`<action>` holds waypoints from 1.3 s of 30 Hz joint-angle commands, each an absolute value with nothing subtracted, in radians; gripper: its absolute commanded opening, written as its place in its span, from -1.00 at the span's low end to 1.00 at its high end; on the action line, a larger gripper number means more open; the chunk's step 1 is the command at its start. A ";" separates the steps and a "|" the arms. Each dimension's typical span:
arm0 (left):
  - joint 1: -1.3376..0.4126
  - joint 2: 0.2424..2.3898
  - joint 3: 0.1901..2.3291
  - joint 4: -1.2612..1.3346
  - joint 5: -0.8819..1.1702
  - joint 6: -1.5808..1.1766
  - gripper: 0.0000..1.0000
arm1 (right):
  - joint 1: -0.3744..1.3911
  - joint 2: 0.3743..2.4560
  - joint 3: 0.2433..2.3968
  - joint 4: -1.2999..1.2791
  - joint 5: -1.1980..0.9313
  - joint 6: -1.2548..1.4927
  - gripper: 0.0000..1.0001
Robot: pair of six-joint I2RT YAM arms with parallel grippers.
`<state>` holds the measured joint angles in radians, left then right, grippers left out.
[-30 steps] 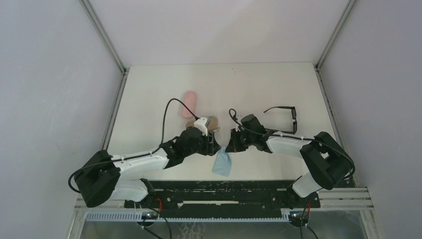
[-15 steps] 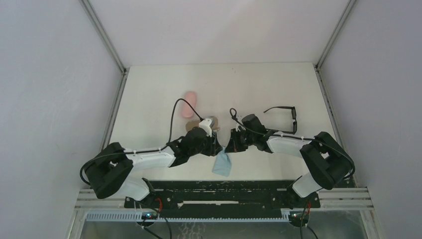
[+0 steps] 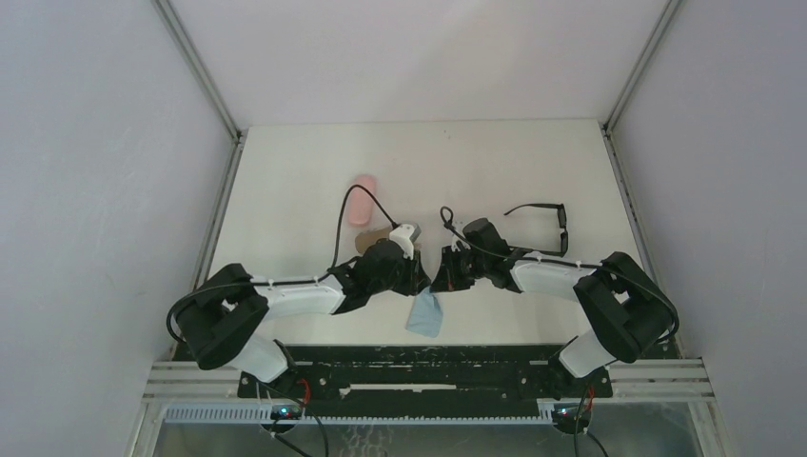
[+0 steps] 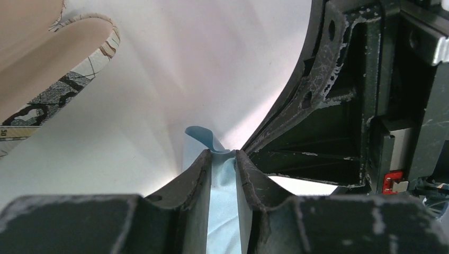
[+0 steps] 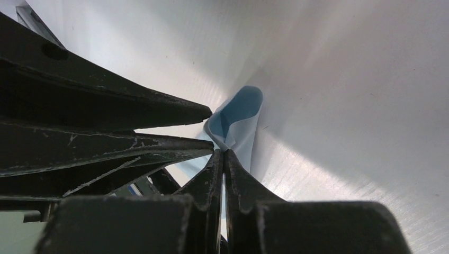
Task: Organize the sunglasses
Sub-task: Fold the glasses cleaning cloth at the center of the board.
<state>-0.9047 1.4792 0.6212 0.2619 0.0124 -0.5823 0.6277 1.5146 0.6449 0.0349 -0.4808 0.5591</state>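
The black sunglasses (image 3: 544,225) lie unfolded on the table at the right, beyond my right arm and touched by neither gripper. A light-blue cloth (image 3: 425,313) lies near the front edge, its upper corner lifted between both grippers. My right gripper (image 5: 223,151) is shut on that corner, and the cloth (image 5: 238,114) curls up above its tips. My left gripper (image 4: 222,155) faces it from the left, jaws narrowed on the cloth (image 4: 222,211), which fills the gap and touches both fingers. In the top view the grippers (image 3: 419,276) (image 3: 441,279) nearly meet.
A pink case (image 3: 362,199) lies at the left centre. A grey-patterned case (image 4: 58,74) lies open just behind my left wrist, partly hidden by the arm in the top view. The right gripper's body (image 4: 344,106) fills the right of the left wrist view.
My left arm has slid right toward the cloth's raised corner and its jaws have narrowed onto the cloth. The right arm, the sunglasses and the cases have not moved.
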 commanded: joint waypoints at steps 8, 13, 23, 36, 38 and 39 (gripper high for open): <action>-0.914 1.502 0.662 0.286 0.008 -0.563 -0.59 | 0.620 1.482 0.641 0.083 -0.498 0.560 -1.00; -0.914 1.505 0.667 0.283 0.004 -0.556 -0.86 | 0.620 1.476 0.642 0.077 -0.492 0.559 -1.00; -0.913 1.423 0.649 0.249 -0.043 -0.539 -0.99 | 0.616 1.437 0.641 0.011 -0.440 0.538 -1.00; -0.910 1.321 0.611 0.198 -0.053 -0.494 -1.00 | 0.601 1.381 0.642 -0.052 -0.411 0.509 -1.00; -0.910 1.296 0.601 0.197 -0.030 -0.477 -1.00 | 0.603 1.357 0.642 -0.068 -0.410 0.498 -1.00; -0.910 1.282 0.597 0.196 -0.017 -0.468 -1.00 | 0.603 1.342 0.642 -0.078 -0.407 0.492 -1.00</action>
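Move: The cloth's raised far edge is right between the left hand's part-open fingertips, and the shut right fingertips still pinch it 1–2 cm to the right. The cloth's middle lies about 5 cm back from both hands, level sideways with the left, 1 cm left of the right, some 2 cm lower. From the left hand the map-print case is roughly 10 cm ahead and 8 cm left, and the pink case about 18 cm ahead and 13 cm left. The left hand sinks less than 1 cm onto the cloth's raised far edge and shuts its fingers fully there, pinching it while the right hand stays in place, still holding its own bit of that edge. Then both lift and draw apart with the cloth between them: the left rises about 3.5 cm from its lowest point and drifts a little over 1 cm left, while the right goes nearly 2 cm right and about 1 cm up. ##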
